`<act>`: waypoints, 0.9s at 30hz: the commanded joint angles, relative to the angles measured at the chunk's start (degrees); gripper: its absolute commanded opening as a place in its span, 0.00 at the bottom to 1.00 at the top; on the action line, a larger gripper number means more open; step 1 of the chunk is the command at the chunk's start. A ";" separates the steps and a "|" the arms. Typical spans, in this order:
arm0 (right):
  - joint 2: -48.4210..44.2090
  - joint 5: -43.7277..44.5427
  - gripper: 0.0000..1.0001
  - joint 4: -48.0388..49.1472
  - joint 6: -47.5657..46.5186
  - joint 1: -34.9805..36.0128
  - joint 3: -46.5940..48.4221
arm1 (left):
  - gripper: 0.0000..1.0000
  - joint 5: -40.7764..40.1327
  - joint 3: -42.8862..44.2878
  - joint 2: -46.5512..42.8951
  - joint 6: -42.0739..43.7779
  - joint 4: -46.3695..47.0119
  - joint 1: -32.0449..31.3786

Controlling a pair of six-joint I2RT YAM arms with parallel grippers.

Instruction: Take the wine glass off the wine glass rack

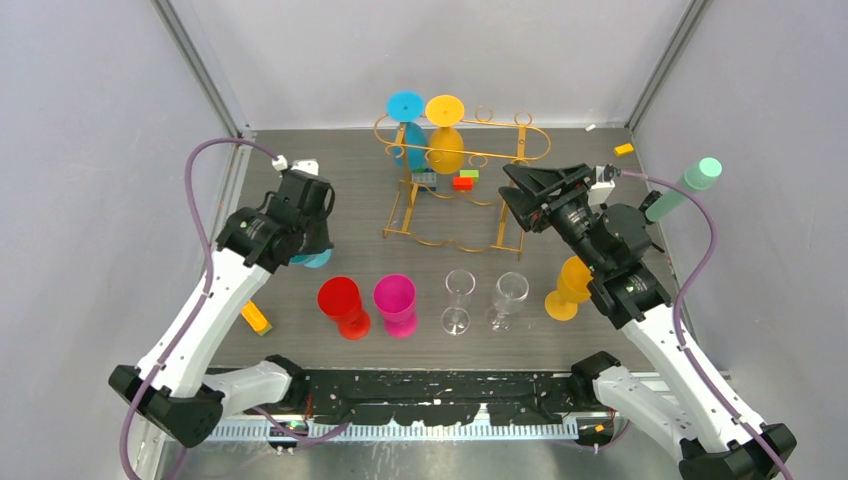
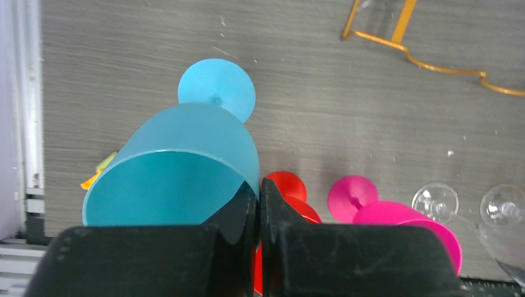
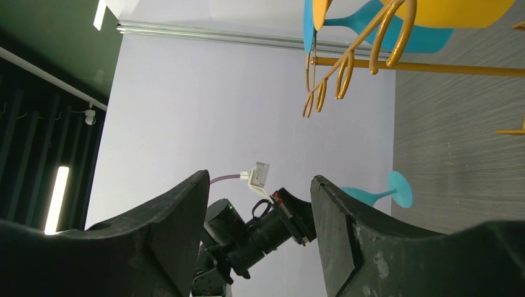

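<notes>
The gold wire wine glass rack (image 1: 460,190) stands at the back middle of the table. A blue wine glass (image 1: 405,104) and a yellow wine glass (image 1: 444,109) hang upside down from its left end. My left gripper (image 1: 310,245) is shut on the rim of a light blue wine glass (image 2: 179,167) at the table's left; its foot (image 2: 216,90) is well above the tabletop. By the rack's right end my right gripper (image 1: 508,185) is open and holds nothing. In the right wrist view the rack's rail (image 3: 384,62) and both hanging glasses sit above my open fingers (image 3: 186,210).
A red (image 1: 342,303), a pink (image 1: 396,302), two clear (image 1: 458,300) (image 1: 508,298) and an orange glass (image 1: 570,288) stand in a front row. Small blocks (image 1: 462,181) lie under the rack, an orange one (image 1: 257,317) front left. A mint cylinder (image 1: 690,185) sticks in at right.
</notes>
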 commanded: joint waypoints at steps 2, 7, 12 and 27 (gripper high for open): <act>-1.14 1.01 0.66 0.95 -1.27 0.23 0.14 | 0.00 11.32 -2.09 3.62 2.08 4.81 0.63; -1.56 1.23 0.66 0.33 -1.27 0.24 0.02 | 0.00 17.15 -0.63 10.67 4.69 4.83 0.63; -2.32 1.23 0.66 -0.19 -1.44 0.23 0.07 | 0.00 18.43 1.26 17.13 5.72 4.68 0.63; -4.36 3.04 0.66 -2.45 -2.59 0.23 -0.27 | 0.02 21.44 5.39 25.70 7.06 3.91 0.63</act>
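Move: The light-blue glass hangs by its rim from the closed left gripper; it is going to the bare table some 3 cm ahead, 4 cm right and 27 cm below that hand. The red glass stands about 8 cm back and 4 cm right, its middle 18 cm down, with the pink glass 12 cm right of the red one. The rack's near-left foot is some 13 cm ahead and 12 cm right, at table level. From the right hand, that spot lies roughly 2 cm ahead, 34 cm left and 41 cm down. Bring the left gripper down about 10 cm and some 8 cm to the right, easing forward a little, towards the clear table just beyond the red and pink glasses. Tip the fingers roughly 25 degrees further down to right the light-blue glass, swing them about 15 degrees clockwise, and keep the rim pinched; nearly stop sinking over the last part. ##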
